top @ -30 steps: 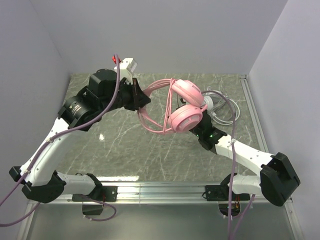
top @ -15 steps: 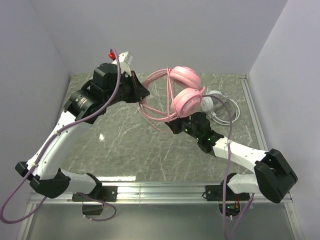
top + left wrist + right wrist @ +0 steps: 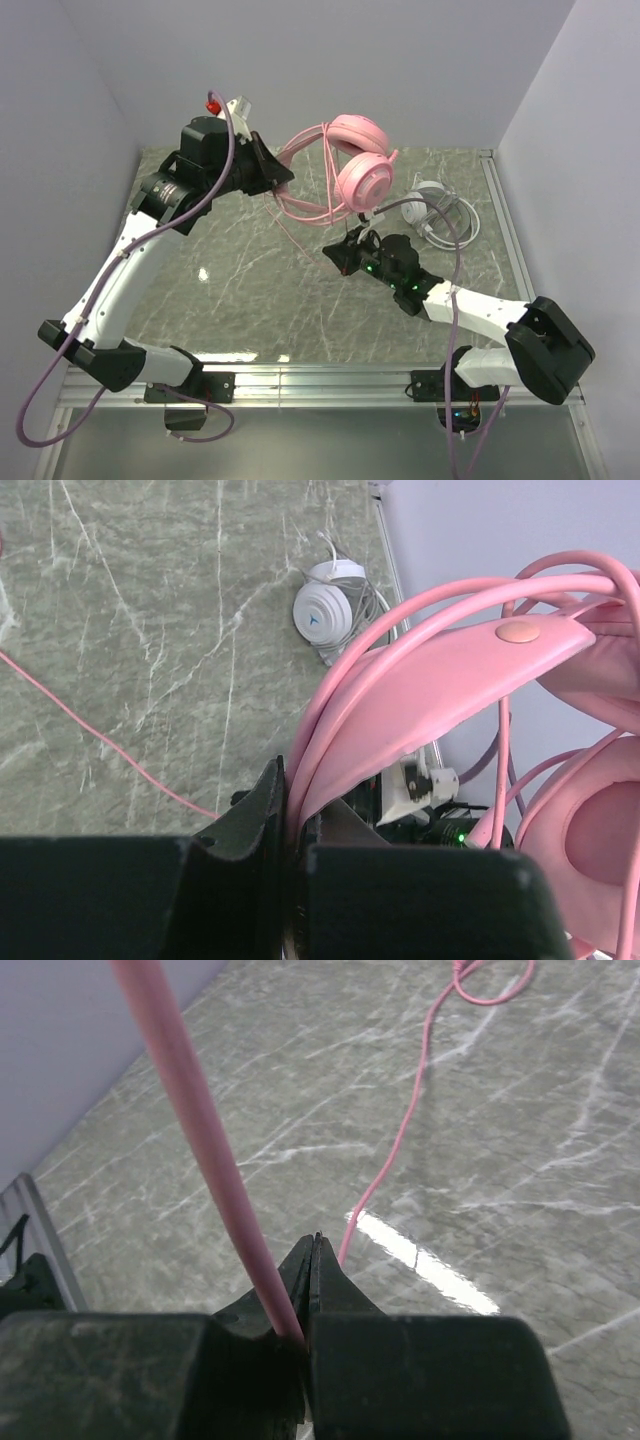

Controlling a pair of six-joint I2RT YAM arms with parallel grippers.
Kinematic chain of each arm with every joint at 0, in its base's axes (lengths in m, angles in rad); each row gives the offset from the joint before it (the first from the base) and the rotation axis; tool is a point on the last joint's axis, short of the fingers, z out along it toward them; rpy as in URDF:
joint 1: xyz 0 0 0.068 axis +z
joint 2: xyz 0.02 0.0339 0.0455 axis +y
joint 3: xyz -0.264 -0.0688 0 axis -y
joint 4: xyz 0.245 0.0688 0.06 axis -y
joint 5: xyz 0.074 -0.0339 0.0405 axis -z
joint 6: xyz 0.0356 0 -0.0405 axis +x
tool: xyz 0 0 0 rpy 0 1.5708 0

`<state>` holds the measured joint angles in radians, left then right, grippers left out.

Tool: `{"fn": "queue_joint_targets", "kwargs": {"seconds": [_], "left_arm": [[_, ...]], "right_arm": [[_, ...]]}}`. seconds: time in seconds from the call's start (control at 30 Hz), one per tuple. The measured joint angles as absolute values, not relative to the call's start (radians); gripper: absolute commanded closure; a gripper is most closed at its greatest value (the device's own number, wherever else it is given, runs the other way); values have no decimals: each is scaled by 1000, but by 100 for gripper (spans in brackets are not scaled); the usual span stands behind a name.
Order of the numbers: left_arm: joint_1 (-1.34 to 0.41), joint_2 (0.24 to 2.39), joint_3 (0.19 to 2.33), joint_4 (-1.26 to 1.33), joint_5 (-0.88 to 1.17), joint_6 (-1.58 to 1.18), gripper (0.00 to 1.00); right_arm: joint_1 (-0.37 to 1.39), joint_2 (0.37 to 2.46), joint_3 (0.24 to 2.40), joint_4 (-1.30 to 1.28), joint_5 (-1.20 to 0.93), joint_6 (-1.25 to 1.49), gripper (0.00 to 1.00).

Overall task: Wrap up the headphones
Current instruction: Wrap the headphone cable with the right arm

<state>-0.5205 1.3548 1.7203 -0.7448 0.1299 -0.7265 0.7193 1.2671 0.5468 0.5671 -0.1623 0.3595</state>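
Observation:
The pink headphones (image 3: 362, 175) hang in the air above the back of the table, several loops of their pink cord (image 3: 300, 205) lying over the headband (image 3: 440, 680). My left gripper (image 3: 275, 180) is shut on the headband's end together with the cord loops (image 3: 297, 800). Below the cups, my right gripper (image 3: 335, 255) is shut on the pink cord (image 3: 190, 1110), which runs up and away from its jaws (image 3: 312, 1250). The white-grey headphones (image 3: 430, 210) lie on the table at the back right, seen too in the left wrist view (image 3: 325, 612).
A loose stretch of pink cord (image 3: 400, 1140) trails across the marble tabletop (image 3: 250, 290). Grey walls close in on the left, back and right. A metal rail (image 3: 320, 380) runs along the near edge by the arm bases.
My left gripper has lifted the pink headphones higher and toward the back wall. My right gripper has moved left and away from the cups, still shut on the cord.

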Motion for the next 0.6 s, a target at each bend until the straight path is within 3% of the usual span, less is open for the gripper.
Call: {"fn": "queue_joint_targets", "kwargs": {"seconds": [0.6], "left_arm": [[-481,1412,1720,-743,105,-711,100]], "right_arm": [[933,1250,490,666,-32,378,100]]}}
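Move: The pink headphones hang from the left hand by the headband, their middle about 9 cm to its right and roughly level. From the right hand, which already pinches their cable, they are some 20 cm above, 5 cm ahead and 2 cm left. The left gripper is about 12 cm left, 4 ahead and 22 above that hand; the white headphones lie 25 cm to its right, 15 ahead and 16 below. Back and to the left, low beneath the pink headphones, the right hand draws the pinched cable some 6 cm in all, nearly level, its fingers kept shut. The left hand keeps its grip on the headband and carries it about 2.5 cm forward, then also about 2 cm down. ##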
